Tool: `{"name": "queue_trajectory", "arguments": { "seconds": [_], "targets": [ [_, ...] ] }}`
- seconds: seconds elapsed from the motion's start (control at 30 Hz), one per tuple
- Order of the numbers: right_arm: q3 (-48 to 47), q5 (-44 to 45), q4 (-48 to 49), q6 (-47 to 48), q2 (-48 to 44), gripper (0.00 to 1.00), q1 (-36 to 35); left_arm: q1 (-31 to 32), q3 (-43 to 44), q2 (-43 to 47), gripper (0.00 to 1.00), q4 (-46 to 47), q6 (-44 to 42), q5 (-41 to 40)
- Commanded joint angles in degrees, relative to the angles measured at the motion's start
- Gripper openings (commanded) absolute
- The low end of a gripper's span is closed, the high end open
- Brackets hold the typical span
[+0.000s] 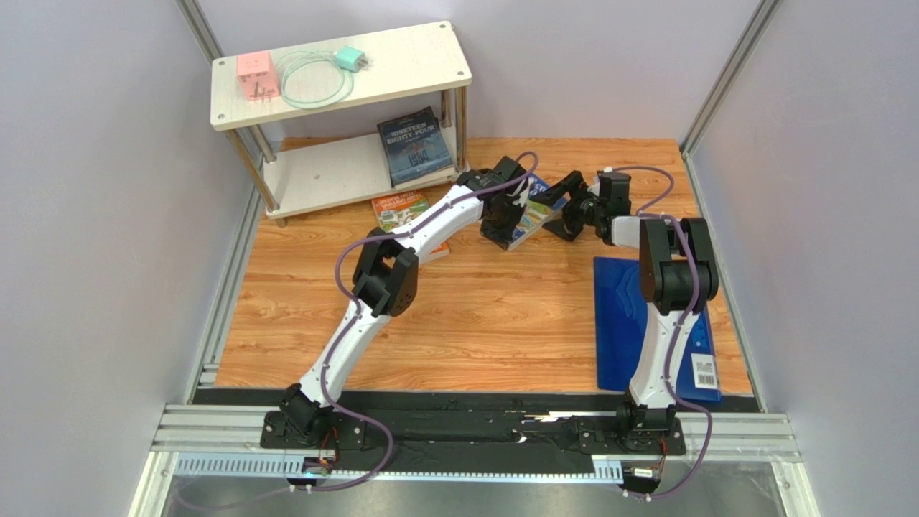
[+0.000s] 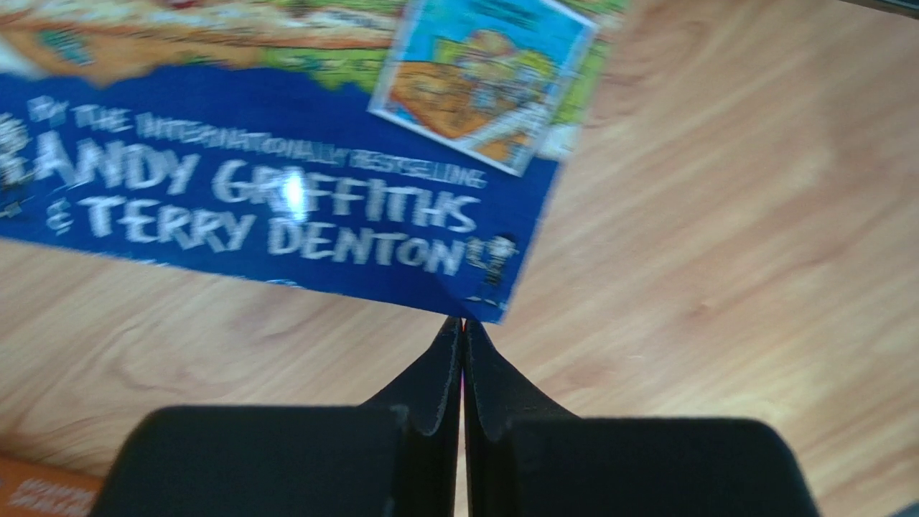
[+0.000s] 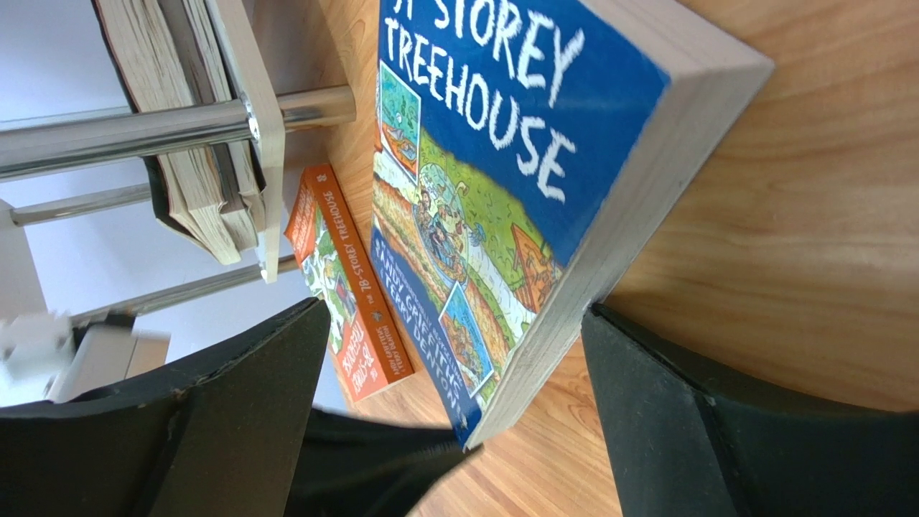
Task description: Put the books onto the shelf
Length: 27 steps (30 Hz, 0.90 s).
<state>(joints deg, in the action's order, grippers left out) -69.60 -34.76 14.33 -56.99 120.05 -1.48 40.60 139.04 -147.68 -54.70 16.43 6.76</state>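
The bright blue book (image 1: 536, 215) lies raised on the table between my two grippers; in the left wrist view its cover (image 2: 280, 194) fills the top. My left gripper (image 2: 464, 323) is shut, and its tips touch the book's near corner with nothing between them. My right gripper (image 3: 453, 312) is open around that blue book (image 3: 485, 183), one finger on the cover side, the other by the page edges. The orange-green book (image 1: 401, 210) lies flat beside the shelf (image 1: 324, 172). A slate blue book (image 1: 416, 145) sits on the shelf's lower board.
The shelf's top board carries a pink block (image 1: 257, 75), a coiled cable (image 1: 313, 81) and a teal charger (image 1: 348, 57). A large blue book (image 1: 631, 323) lies at the table's right front. Grey walls close in both sides.
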Motion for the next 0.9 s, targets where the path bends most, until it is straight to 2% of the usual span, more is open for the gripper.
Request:
{"name": "queue_trajectory", "arguments": {
  "seconds": [0.0,0.07,0.1,0.13,0.17,0.23,0.27,0.33,0.4,0.43,0.53,0.63,0.73,0.8,0.83,0.87],
  "targets": [
    [-3.5,-1.2,-1.7,2.4,1.6,0.93,-0.2,2.1,2.4,0.4,0.00,4.1,1.1,6.6],
    [-4.0,-1.1,-2.5,3.5,1.8,0.93,-0.2,2.0,-0.4,2.0,0.00,5.1,1.6,5.6],
    [-4.1,-0.8,-3.2,4.2,1.8,0.93,-0.2,1.8,-2.4,5.5,0.00,6.1,2.1,1.6],
    [-4.4,-0.7,-3.6,4.6,1.8,0.93,-0.2,1.3,-8.6,7.8,0.00,7.7,2.5,0.1],
    [-4.5,-0.7,-3.9,5.2,1.9,0.93,-0.2,0.9,-11.9,12.8,0.00,12.2,3.6,-2.3],
    [-4.8,-0.7,-4.6,5.9,1.9,0.92,-0.3,-1.1,-19.7,17.0,0.00,16.1,4.5,-5.1],
    [-5.4,-0.5,-5.1,6.4,2.1,0.91,-0.2,-1.8,-21.0,19.3,0.00,17.7,5.1,-8.8],
    [-6.2,-0.3,-6.4,6.9,2.6,0.91,-0.4,-3.4,-20.4,19.7,0.00,17.0,4.6,-11.4],
    [-7.3,0.2,-7.3,7.3,3.3,0.78,-0.6,-4.8,-17.0,17.1,0.00,12.5,3.2,-13.1],
    [-7.7,0.6,-8.0,7.5,3.5,0.75,-0.8,-5.2,-12.1,15.6,0.00,10.2,2.7,-13.0],
    [-12.3,4.9,-15.9,11.5,4.6,0.69,-2.4,-6.1,-6.1,11.5,0.00,4.2,1.5,-11.1],
    [-17.3,11.5,-24.1,16.9,5.1,0.67,-5.0,-6.2,-9.2,12.2,0.00,4.7,1.7,-9.1],
    [-21.4,17.3,-29.8,20.2,6.2,0.59,-7.6,-6.2,-15.4,15.0,0.00,8.7,2.3,-9.0],
    [-22.2,18.9,-30.6,21.2,6.9,0.47,-9.2,-6.3,-17.1,16.1,0.00,10.6,2.1,-9.8],
    [-23.6,19.5,-31.0,21.9,7.2,0.34,-9.7,-6.2,-17.4,16.1,0.00,10.4,1.9,-10.0],
    [-24.6,20.4,-32.3,23.4,7.7,0.27,-10.6,-6.2,-17.5,15.9,0.00,10.1,1.5,-10.2]
  ]
}}
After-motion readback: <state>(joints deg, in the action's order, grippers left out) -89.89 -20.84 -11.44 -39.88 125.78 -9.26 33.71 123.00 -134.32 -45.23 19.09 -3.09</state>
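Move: Just left of the right hand's open fingers lies the blue treehouse book, its middle about 4 cm left, 1 cm ahead and 2 cm lower. From the shut left fingers, at its near corner, that middle is some 8 cm ahead, 5 cm right and slightly below. From the left hand, the orange treehouse book lies about 22 cm left and 3 cm ahead; Nineteen Eighty-Four on the lower shelf is some 21 cm left, 24 cm ahead, a little higher. Closing from wide open to less than half around the blue book's right-hand page edge, the right hand first nearly waits, then slides about 3 cm left and 2 cm forward, sinking slightly and rolling some 20 degrees, left side down. The left hand, still shut, edges right and back, then swings about 10 cm left and some 9 cm forward in an 8 cm rise, sinking and easing back as it ends left of the book. ##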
